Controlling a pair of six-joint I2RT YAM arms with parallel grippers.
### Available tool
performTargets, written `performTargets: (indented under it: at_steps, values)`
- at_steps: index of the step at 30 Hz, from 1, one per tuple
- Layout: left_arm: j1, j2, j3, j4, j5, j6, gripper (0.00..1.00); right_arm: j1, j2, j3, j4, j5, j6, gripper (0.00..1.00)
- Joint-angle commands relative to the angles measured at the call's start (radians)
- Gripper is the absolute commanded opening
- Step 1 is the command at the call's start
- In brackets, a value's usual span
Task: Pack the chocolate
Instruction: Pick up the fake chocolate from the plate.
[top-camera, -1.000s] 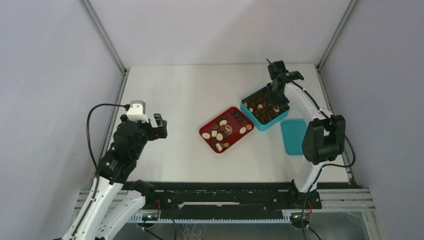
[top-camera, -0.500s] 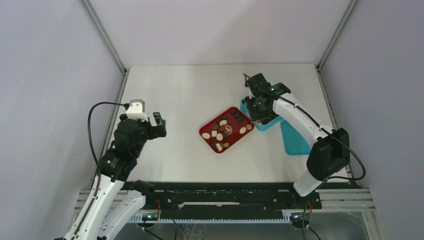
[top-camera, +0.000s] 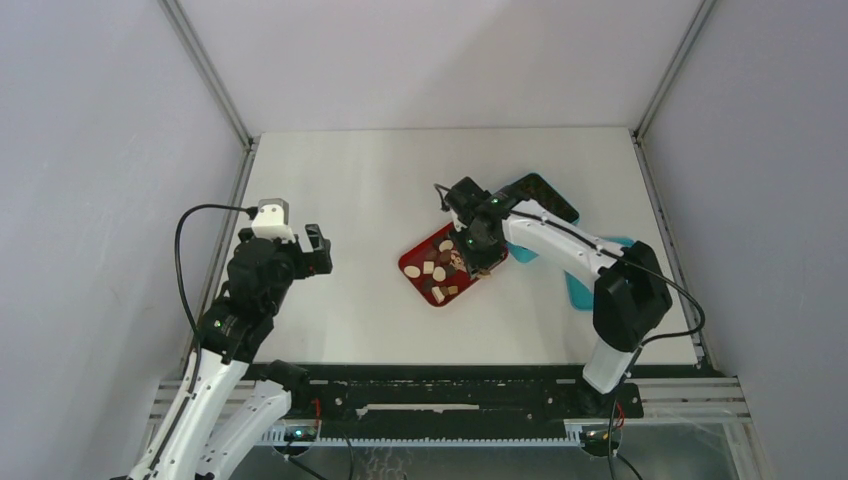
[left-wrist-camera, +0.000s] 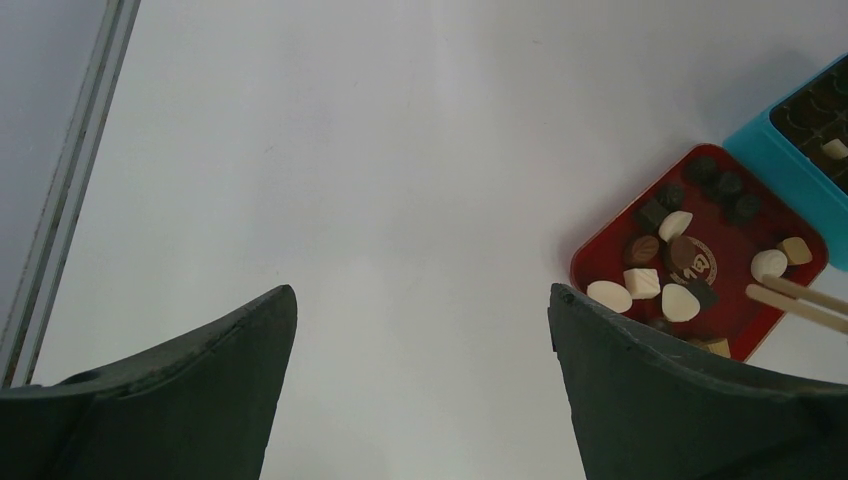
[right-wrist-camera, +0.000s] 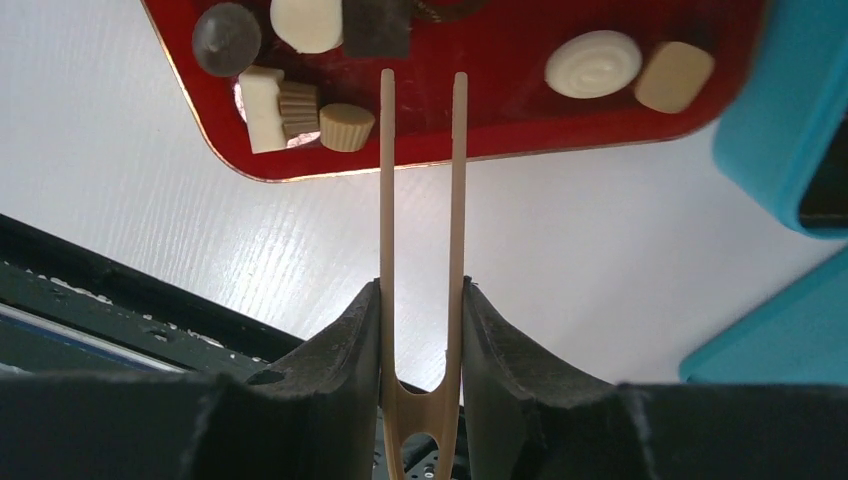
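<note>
The chocolate (top-camera: 437, 272) lies as several small brown, tan and cream pieces in the red tray (top-camera: 411, 263) at mid-table. My right gripper (top-camera: 478, 252) hovers over the tray's right half, shut on wooden tongs (right-wrist-camera: 385, 180). In the right wrist view the two tong tips are spread apart over the tray (right-wrist-camera: 520, 110), with nothing between them. They sit just right of a tan cup piece (right-wrist-camera: 346, 126) and below a dark block. My left gripper (left-wrist-camera: 421, 292) hangs open over bare table, well left of the tray (left-wrist-camera: 581, 272).
The teal box (top-camera: 516, 186) with its dark grid insert stands behind the tray, partly hidden by my right arm. Its teal lid (top-camera: 576, 291) lies on the table to the right. The black rail runs along the near table edge.
My right arm has swung left from above the teal box to above the red tray, carrying the tongs. The left arm has stayed put.
</note>
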Motion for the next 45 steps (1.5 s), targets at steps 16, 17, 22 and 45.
performTargets:
  at_steps: [16, 17, 22, 45]
  values:
    - [0.010, -0.008, -0.027, 0.050, 0.026, 0.012, 1.00, 0.076, 0.144, 0.087, -0.011, -0.004, -0.043, 0.40]
    - [0.010, -0.009, -0.027, 0.050, 0.026, 0.012, 1.00, 0.076, 0.150, 0.091, -0.010, -0.003, -0.041, 0.40]
    - [0.010, -0.009, -0.028, 0.050, 0.026, 0.012, 1.00, 0.078, 0.175, 0.113, -0.015, 0.058, -0.029, 0.41]
    - [0.012, -0.012, -0.029, 0.050, 0.026, 0.012, 1.00, 0.079, 0.238, 0.151, 0.019, 0.097, -0.017, 0.42]
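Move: The right hand, holding the wooden tongs, goes for the dark square chocolate in the red tray, about 4 cm to its left, 2 cm ahead and some 13 cm below. The white rounded chocolate lies 2 cm left of the square and 1 cm nearer; the brown round one sits about 3 cm beyond it, and the tan cup some 4 cm nearer. From the left hand, the square is about 29 cm right, roughly level, 25 cm down. The tongs' tips come down on either side of the dark square chocolate, one slipping in between it and the white rounded one and nudging it along. The right hand sinks about 5 cm while easing left and slightly back, then creeps 2 cm forward, tilting nearly 10 degrees as the fingers, keeping the tongs, let them spread a little wider. ##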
